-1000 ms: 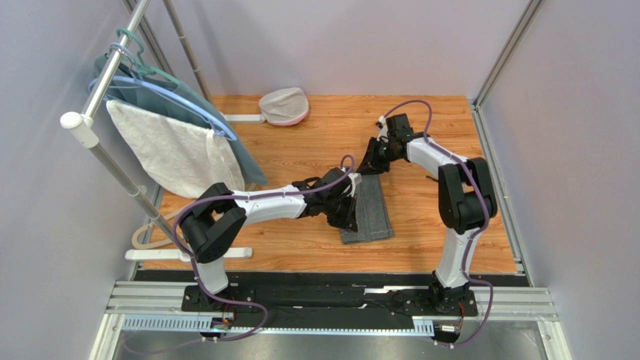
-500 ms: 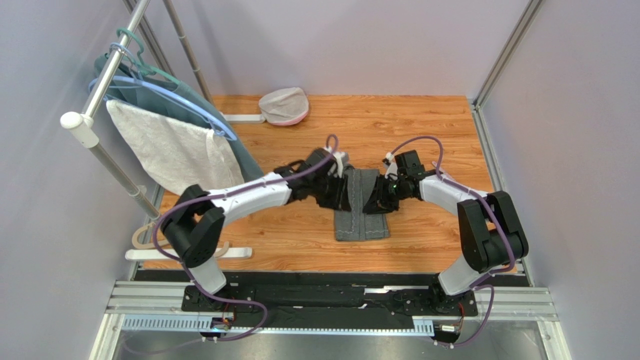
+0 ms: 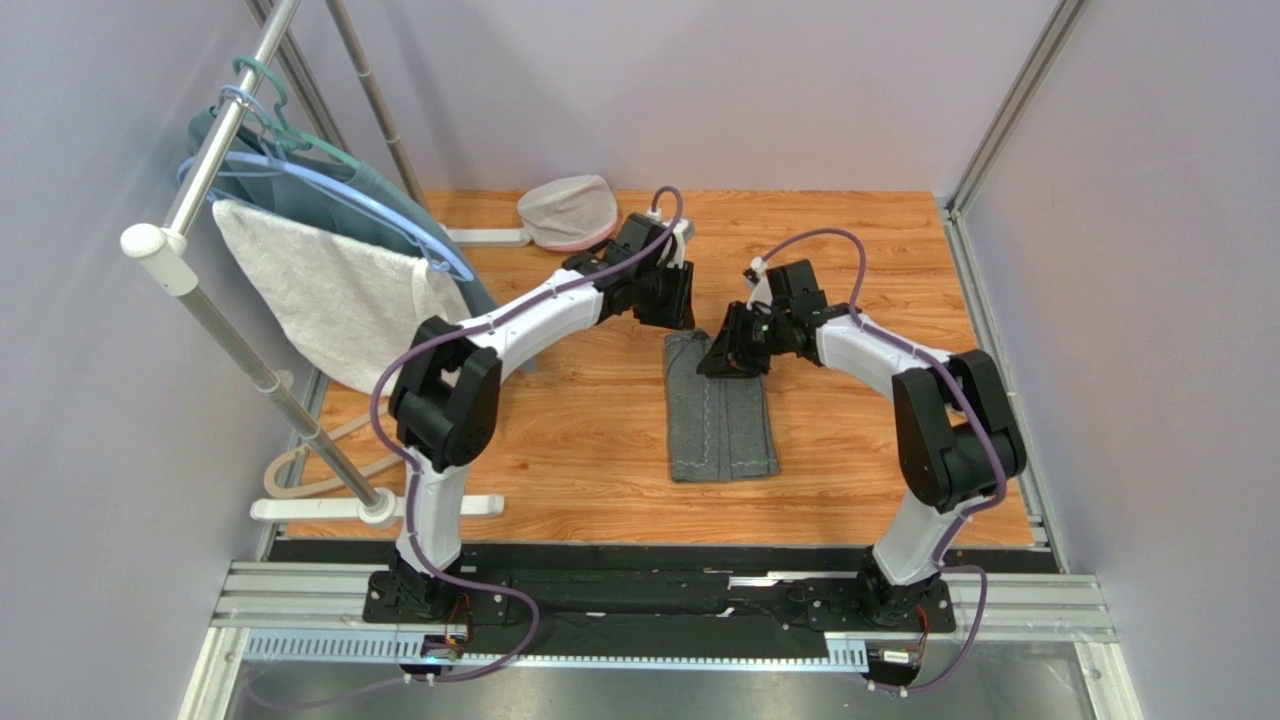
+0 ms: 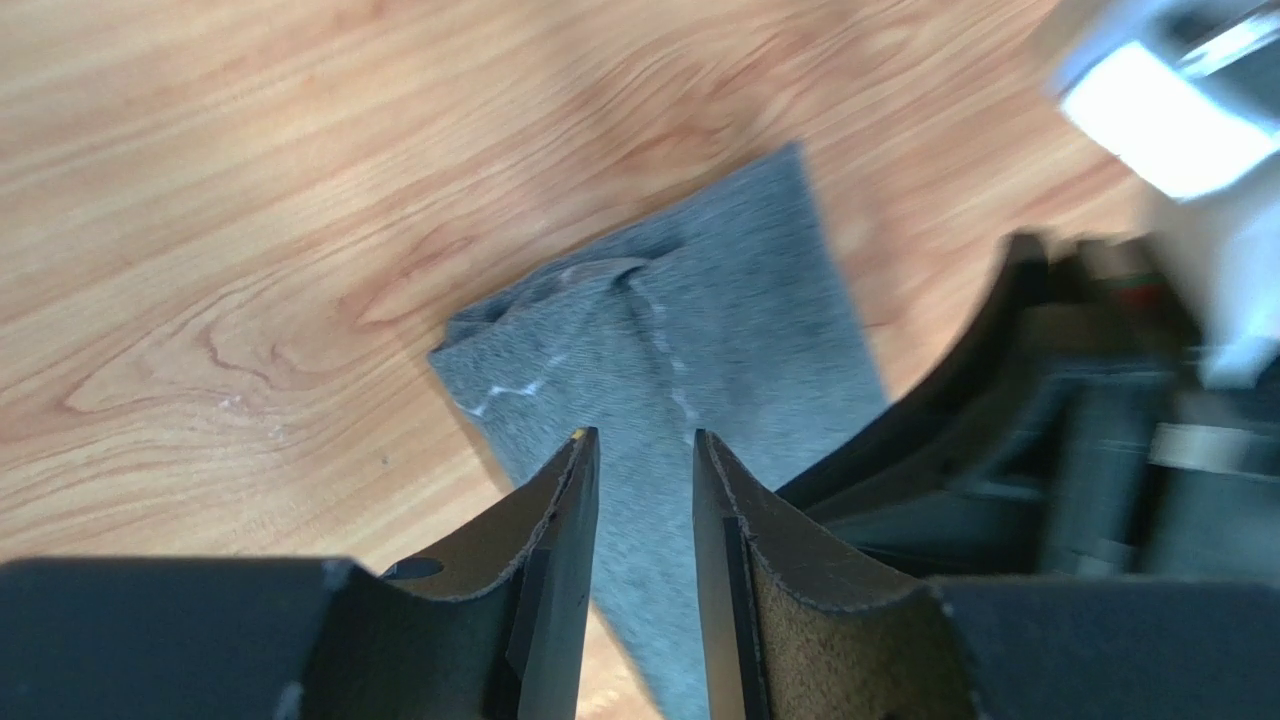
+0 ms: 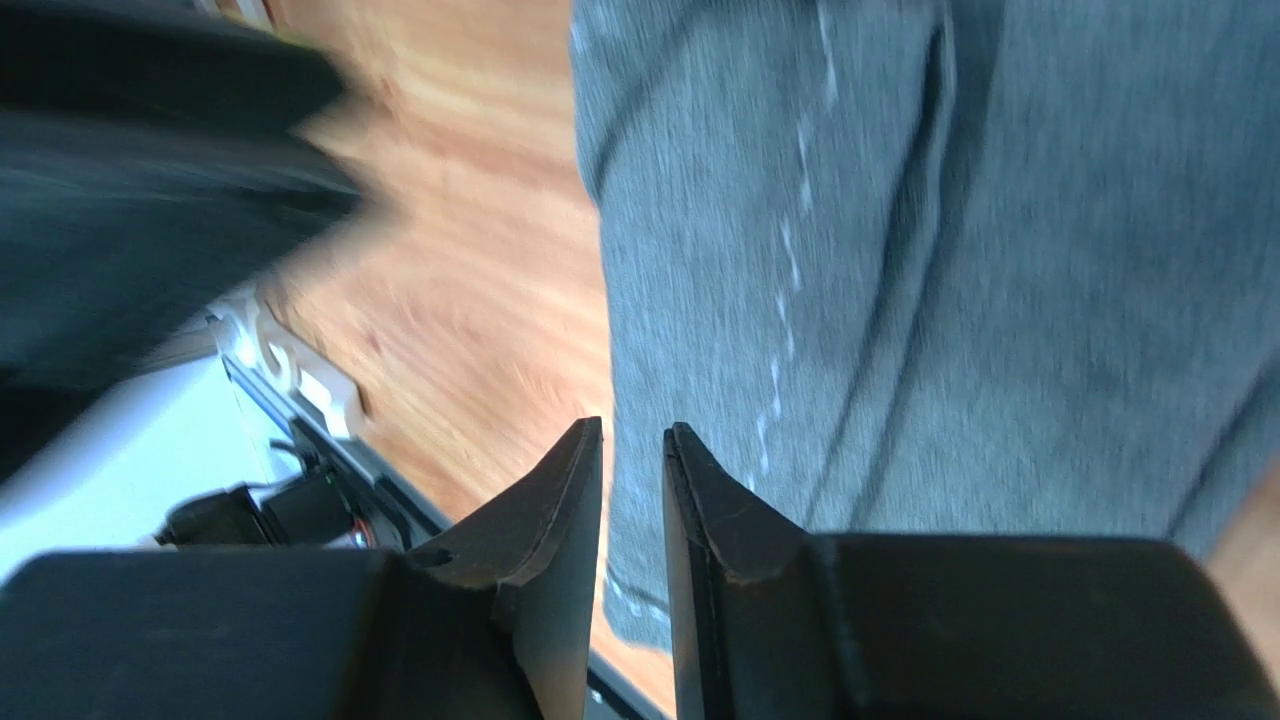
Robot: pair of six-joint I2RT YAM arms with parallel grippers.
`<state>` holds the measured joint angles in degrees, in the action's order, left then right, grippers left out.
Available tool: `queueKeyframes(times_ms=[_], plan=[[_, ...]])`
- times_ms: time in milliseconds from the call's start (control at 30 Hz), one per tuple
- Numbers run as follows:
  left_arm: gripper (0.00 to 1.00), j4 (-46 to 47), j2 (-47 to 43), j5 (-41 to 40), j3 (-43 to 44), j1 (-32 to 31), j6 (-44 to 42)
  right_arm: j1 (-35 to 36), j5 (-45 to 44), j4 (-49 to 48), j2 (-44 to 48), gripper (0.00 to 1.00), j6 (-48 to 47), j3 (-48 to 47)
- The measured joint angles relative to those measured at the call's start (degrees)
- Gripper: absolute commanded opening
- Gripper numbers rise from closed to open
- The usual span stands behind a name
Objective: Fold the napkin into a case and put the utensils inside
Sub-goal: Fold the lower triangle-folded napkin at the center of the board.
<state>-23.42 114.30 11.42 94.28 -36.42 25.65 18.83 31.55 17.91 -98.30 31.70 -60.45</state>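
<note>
The napkin point(image 3: 720, 413) lies on the wooden table as a narrow dark grey folded strip, long axis running away from the arms. In the left wrist view its far corner point(image 4: 676, 353) is slightly rumpled, with the pale stitched line showing. My left gripper point(image 3: 670, 311) hovers just past the strip's far left corner, jaws open with nothing between them point(image 4: 643, 438). At the far right corner my right gripper point(image 3: 723, 356) is slightly open and empty point(image 5: 634, 428), with the napkin point(image 5: 962, 255) below it. The utensils are out of view.
A rack at the left carries a white towel point(image 3: 338, 300) and a teal garment point(image 3: 473, 308) on hangers. A pale cap-like object point(image 3: 568, 210) sits at the table's back. The rack's white foot point(image 3: 376, 507) lies near the front left.
The left gripper opened and moved from the napkin's middle to beyond its far end. The right gripper widened a little and shifted back to the far right corner. The strip now lies mostly uncovered.
</note>
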Motion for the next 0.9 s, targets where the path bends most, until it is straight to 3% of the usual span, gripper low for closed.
queueKeyframes(times_ms=[167, 367, 900], plan=[[0.38, -4.5, 6.2, -4.0, 4.2, -0.5, -3.5, 0.0, 0.0, -1.4, -4.4, 0.25, 1.6, -3.6], [0.37, -5.5, 7.4, -5.9, 6.0, -0.6, -5.4, -0.2, 0.0, -1.6, -6.7, 0.24, 2.6, -3.8], [0.33, -4.5, 11.4, -3.4, 7.6, -0.6, -5.6, -1.0, 0.0, -2.6, -10.1, 0.21, 3.1, -6.0]])
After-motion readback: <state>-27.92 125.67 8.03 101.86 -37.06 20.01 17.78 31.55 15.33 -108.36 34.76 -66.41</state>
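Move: For the left hand, the napkin's far left corner lies about 4 cm ahead, 2 cm left and 9 cm below; the inner far corner of the stitched flap is some 3 cm ahead and 7 cm right. The right hand is already low over that flap, whose inner far corner lies roughly 9 cm ahead, 2 cm right and 4 cm below; the napkin's far left corner is about 10 cm ahead and 8 cm left. The left hand sinks about 6.5 cm towards the napkin's far left corner, most of it at once and the rest after a short pause, edging a little forward and rolling some 10 degrees so its left side rises, its narrow finger gap kept. Meanwhile the right hand slides about 3.5 cm forward and sinks nearly 3 cm over the stitched flap towards the far edge, also without closing, and ends close to the cloth beside the left fingers. ##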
